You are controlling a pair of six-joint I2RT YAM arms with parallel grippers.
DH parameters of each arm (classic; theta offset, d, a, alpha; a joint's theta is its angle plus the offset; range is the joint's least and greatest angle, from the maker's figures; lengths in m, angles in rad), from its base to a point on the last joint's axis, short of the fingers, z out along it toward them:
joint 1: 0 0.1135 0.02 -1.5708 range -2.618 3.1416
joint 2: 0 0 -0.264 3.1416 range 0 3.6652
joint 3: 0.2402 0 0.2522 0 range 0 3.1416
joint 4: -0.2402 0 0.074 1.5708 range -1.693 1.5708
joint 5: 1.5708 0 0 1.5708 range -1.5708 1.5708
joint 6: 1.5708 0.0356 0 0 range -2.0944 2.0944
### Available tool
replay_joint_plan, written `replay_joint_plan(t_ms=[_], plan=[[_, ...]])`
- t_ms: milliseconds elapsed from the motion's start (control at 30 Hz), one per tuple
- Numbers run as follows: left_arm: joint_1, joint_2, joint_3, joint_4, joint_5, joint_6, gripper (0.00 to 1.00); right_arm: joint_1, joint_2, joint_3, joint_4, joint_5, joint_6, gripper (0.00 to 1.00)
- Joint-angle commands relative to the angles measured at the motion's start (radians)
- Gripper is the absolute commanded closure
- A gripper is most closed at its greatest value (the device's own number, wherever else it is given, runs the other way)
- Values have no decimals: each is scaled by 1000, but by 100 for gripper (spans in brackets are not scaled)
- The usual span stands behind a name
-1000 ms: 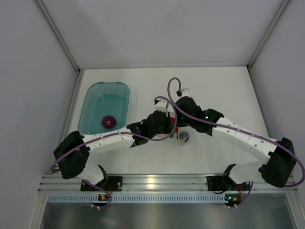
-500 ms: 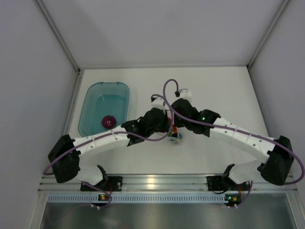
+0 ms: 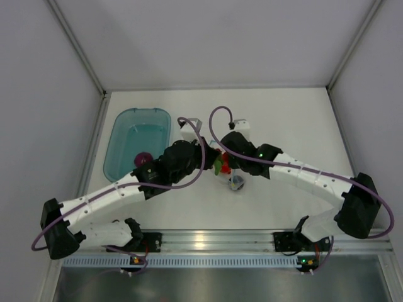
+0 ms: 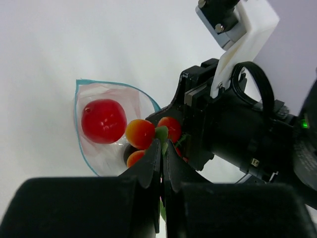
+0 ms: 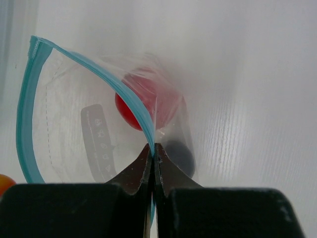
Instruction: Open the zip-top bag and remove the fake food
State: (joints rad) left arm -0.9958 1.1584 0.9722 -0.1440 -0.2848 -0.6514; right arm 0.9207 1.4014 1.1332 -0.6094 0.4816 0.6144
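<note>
The zip-top bag [image 5: 74,139] hangs open, its light blue zip strip [image 5: 29,124] curving wide. My right gripper [image 5: 152,147] is shut on that strip at one side of the mouth. Inside the bag lie a red ball [image 5: 130,111] and a dark piece [image 5: 182,154]. My left gripper [image 4: 162,144] is shut on the green stem of a green-orange-red cluster of fake food [image 4: 140,134], which sits at the bag's mouth beside the red ball [image 4: 103,120]. In the top view both grippers meet mid-table: left gripper [image 3: 216,162], right gripper [image 3: 232,168], bag [image 3: 237,183] below them.
A translucent teal tub [image 3: 123,123] stands at the left of the table with a purple-magenta piece [image 3: 143,159] in it, close to the left arm's forearm. The right gripper's black body [image 4: 237,134] crowds the left gripper. White walls enclose the table.
The left arm has raised its gripper; the green-orange-red cluster now shows beside the bag. The right gripper and bag shifted slightly left.
</note>
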Motion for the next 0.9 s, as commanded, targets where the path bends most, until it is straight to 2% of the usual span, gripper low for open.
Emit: replay_joint_plan(t_ms=[0, 200, 300, 400, 533, 733, 867], plan=[[-3, -60, 2, -28, -63, 13, 100, 0, -33, -4, 46, 20, 27, 100], [3, -81, 37, -163, -255, 35, 100, -35, -59, -32, 57, -3, 30, 100], [57, -82, 57, -242, -301, 30, 100, -45, -68, -47, 66, -8, 30, 100], [196, -81, 46, -278, -262, 27, 100, -48, -87, -56, 74, -23, 22, 100], [463, -80, 8, -281, -159, 19, 100, -48, -102, -75, 88, -38, 18, 100], [698, 20, 19, -278, -129, 50, 100, -48, -104, -95, 106, -61, 13, 100], [798, 142, 66, -263, -114, 71, 100, -46, -107, -95, 115, -80, 8, 100]])
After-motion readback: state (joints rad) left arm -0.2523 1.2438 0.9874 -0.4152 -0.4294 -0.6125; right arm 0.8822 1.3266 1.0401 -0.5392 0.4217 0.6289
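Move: The bunch of cherry tomatoes is already in the left fingers, clear of the bag; the teal bin it is bound for has its middle about 35 cm to the left, 19 cm ahead and 20 cm below that hand. The purple onion in the bin lies some 32 cm left and 11 cm ahead, and the red tomato still in the bag about 8 cm ahead and 4 cm right, both some 20 cm lower. From the right hand, the bin's middle is roughly 41 cm left and 17 cm ahead. The left hand keeps its pinch on the bunch's green stem and sweeps some 27 cm left and 12 cm forward, away from the bag to over the teal bin, turning about 50 degrees counter-clockwise; it rises a touch at first, then sinks to about 8 cm below its starting height. The right hand stays almost in place with its fingers shut on the bag's blue rim. ##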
